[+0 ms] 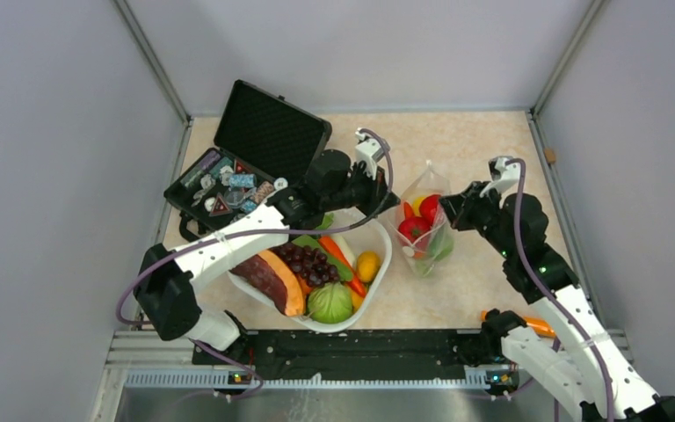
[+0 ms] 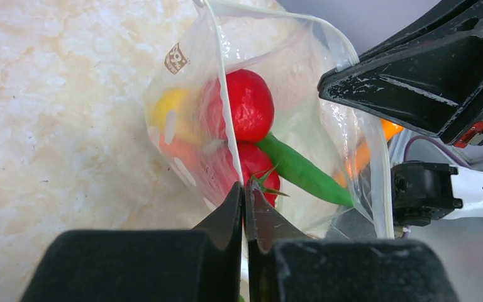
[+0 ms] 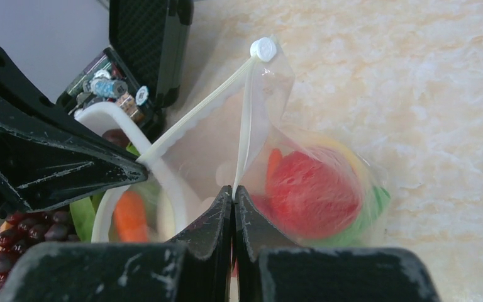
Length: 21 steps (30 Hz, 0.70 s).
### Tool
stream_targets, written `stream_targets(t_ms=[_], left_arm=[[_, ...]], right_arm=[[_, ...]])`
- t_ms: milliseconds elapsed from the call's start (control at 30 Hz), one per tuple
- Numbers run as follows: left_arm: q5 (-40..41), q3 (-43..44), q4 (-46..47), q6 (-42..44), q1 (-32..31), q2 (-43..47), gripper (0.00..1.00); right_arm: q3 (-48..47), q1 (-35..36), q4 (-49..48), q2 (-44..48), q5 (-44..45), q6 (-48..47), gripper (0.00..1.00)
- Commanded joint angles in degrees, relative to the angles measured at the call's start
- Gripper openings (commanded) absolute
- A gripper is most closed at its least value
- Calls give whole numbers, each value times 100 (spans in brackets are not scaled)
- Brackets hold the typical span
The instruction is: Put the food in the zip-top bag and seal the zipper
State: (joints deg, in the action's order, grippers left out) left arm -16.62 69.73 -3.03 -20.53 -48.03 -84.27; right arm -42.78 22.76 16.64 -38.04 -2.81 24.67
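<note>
The clear zip-top bag (image 1: 424, 230) stands on the table between my two grippers, its mouth spread open. Inside it lie the food pieces: red tomatoes (image 2: 249, 104), a yellow lemon (image 2: 168, 108) and a long green pod (image 2: 302, 171). My left gripper (image 2: 245, 189) is shut on one side of the zipper (image 2: 221, 94). On the other zipper strip (image 3: 245, 119) my right gripper (image 3: 233, 189) is shut. The two strips meet at a white slider (image 3: 264, 48). In the top view the left gripper (image 1: 394, 202) and the right gripper (image 1: 445, 209) flank the bag's mouth.
A white oval basket (image 1: 381, 264) left of the bag holds a papaya slice (image 1: 272, 280), grapes (image 1: 309, 262), a green cabbage (image 1: 330, 302) and a yellow fruit (image 1: 368, 265). An open black case (image 1: 268, 132) stands at the back left. An orange piece (image 1: 538, 326) lies by the right arm's base.
</note>
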Motion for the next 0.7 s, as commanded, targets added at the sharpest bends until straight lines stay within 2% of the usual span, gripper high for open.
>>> stream_targets(t_ms=[0,67,100,167,233,267,367,467,667], left_arm=[[-217,176,-184,257,31,9,5],[-462,179,-427,596,27,28,25],[-304,181,-584,726,29,73,34],[-12,192,-895,907,86,158,45],[136,190,-1126,928,193,262,69],[209,165,-1211,928,229,329,74],[455,0,-1281,901,281,613,81],[584,-259,-1147,767,308,925,98],[794,-430,-1190,594,562,1351,99]], right_arm=[[79,21,-302,-287,-464,118,0],[81,18,-312,-405,-721,180,0],[96,23,-348,-401,-785,221,0],[120,20,-400,-318,-764,255,0],[117,20,-410,-200,-592,243,0],[102,19,-396,-150,-527,214,0],[44,18,-326,-85,-501,166,0],[54,25,-278,-90,-560,186,0],[73,18,-353,-107,-585,257,0]])
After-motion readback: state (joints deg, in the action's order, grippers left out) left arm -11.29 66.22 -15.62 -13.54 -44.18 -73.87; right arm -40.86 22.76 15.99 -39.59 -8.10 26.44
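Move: The left hand still pinches the bag's left rim; the food container it heads over has its middle some 20 cm to its left and 10 cm back, about 16 cm below. The mango in there lies roughly 6 cm left and 11 cm back; the tomatoes in the bag are about level with this hand, 7 cm right and 10 cm lower. From the right hand, pinching the opposite rim, the container's middle is some 31 cm left, 10 cm back and 16 cm lower. The left hand dips nearly 4 cm as its fingers spread from shut to almost fully open and let go of the bag's rim, then draws about 7 cm left, away from the bag and towards the food container, rising back to nearly its starting height with a small roll of some 10 degrees. The right hand keeps its pinch on the other rim and gives a little with the bag, sinking about 3 cm and shifting 2 cm left, then coming up 1 cm and holding there. ##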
